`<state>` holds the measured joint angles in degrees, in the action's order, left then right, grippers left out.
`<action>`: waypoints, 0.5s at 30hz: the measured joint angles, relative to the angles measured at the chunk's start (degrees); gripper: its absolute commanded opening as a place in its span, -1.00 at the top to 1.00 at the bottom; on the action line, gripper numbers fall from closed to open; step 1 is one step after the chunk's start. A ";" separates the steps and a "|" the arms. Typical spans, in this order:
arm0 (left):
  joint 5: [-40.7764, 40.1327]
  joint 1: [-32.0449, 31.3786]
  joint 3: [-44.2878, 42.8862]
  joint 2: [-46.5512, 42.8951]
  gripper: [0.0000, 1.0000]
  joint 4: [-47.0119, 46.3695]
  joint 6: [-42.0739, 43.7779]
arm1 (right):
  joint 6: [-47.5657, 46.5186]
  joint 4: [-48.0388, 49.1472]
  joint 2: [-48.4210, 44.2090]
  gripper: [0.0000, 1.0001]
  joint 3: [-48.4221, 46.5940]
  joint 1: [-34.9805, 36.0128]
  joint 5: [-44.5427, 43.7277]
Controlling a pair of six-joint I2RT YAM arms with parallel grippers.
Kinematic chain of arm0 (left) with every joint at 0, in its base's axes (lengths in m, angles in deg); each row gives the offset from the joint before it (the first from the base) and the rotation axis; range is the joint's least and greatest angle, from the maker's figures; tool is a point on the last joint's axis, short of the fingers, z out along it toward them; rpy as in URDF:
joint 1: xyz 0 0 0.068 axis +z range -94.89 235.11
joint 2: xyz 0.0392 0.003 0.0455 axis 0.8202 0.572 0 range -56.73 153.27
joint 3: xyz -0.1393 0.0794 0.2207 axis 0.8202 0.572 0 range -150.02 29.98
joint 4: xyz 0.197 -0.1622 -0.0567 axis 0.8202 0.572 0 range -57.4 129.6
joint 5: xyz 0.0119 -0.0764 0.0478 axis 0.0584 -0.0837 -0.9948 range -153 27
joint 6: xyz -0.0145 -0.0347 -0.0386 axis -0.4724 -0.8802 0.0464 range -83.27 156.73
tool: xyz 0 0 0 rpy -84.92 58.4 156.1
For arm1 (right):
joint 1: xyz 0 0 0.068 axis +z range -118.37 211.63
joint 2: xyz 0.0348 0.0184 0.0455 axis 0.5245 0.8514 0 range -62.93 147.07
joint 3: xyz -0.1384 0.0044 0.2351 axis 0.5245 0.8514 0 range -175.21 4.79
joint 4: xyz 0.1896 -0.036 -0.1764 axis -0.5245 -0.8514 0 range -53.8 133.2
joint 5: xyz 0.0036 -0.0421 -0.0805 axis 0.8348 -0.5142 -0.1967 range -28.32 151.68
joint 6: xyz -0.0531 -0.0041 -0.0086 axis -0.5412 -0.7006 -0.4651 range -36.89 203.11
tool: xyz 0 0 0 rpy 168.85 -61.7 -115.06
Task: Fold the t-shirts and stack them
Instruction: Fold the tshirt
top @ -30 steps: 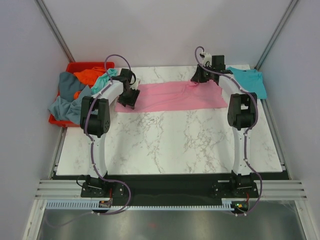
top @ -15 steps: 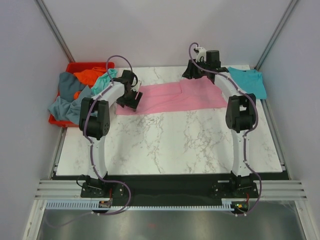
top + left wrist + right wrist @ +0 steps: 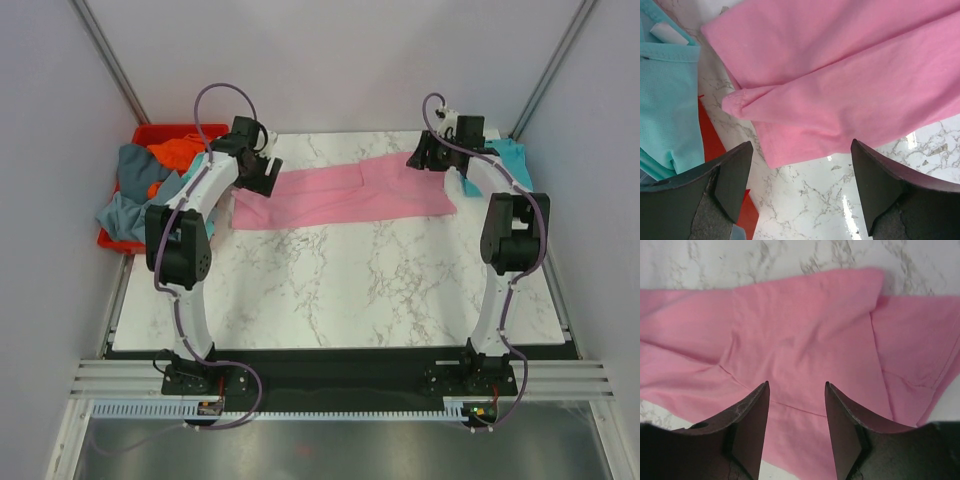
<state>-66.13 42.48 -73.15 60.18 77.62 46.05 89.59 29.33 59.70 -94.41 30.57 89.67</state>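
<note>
The pink t-shirt [image 3: 340,195] lies as a long folded strip across the far part of the marble table, and it also fills the left wrist view [image 3: 840,85] and the right wrist view [image 3: 800,330]. My left gripper [image 3: 262,178] hovers open over its left end, with only the shirt's edge and bare marble between the jaws [image 3: 801,155]. My right gripper [image 3: 422,160] hovers open above the shirt's right part, holding nothing [image 3: 796,390]. A teal t-shirt [image 3: 517,158] lies at the far right corner, partly hidden by the right arm.
A red bin [image 3: 150,133] stands off the table's far left corner. It holds an orange shirt [image 3: 178,152] and a grey-blue shirt [image 3: 130,175]. A mint shirt [image 3: 665,100] hangs over its rim [image 3: 712,142]. Grey walls close in both sides.
Both grippers opened and let go of the pink shirt. The left gripper rose. The right gripper swung right, and the shirt lies flat.
</note>
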 measured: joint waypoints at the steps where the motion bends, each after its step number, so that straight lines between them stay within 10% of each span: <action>1: -0.02 0.33 0.00 0.26 -0.75 -0.04 0.00 | -0.02 -0.57 1.16 -0.12 0.31 -0.28 -0.13; 15: -0.09 4.33 0.39 9.14 -0.69 0.00 0.02 | 0.09 -5.22 6.03 -0.11 -0.20 -3.74 -1.40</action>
<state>-66.22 46.81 -72.76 69.31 77.62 46.07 89.68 24.11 65.73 -94.60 26.84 88.27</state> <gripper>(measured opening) 0.855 0.556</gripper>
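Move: A loose pink flap at the t-shirt's left end lies about 4 cm left of the left hand, level with it and some 9 cm below. The shirt's near-left corner is 7 cm left and 6 cm back; the teal cloth on the red bin, 12 cm left and 2 cm ahead. The shirt's right edge is about 7 cm right of the right hand, 11 cm down; its near-right corner, 9 cm right and 7 cm back; the folded teal shirt, 20 cm right, 6 cm ahead. Bring the left gripper leftward about 4 cm and down over the pink flap, sinking faster as it goes, its open fingers tipping steeper. Lower the right gripper some 7 cm at the same time, quickly at first, while sliding it right towards the shirt's right edge; keep its fingers half open and tip them down about 10 degrees. ##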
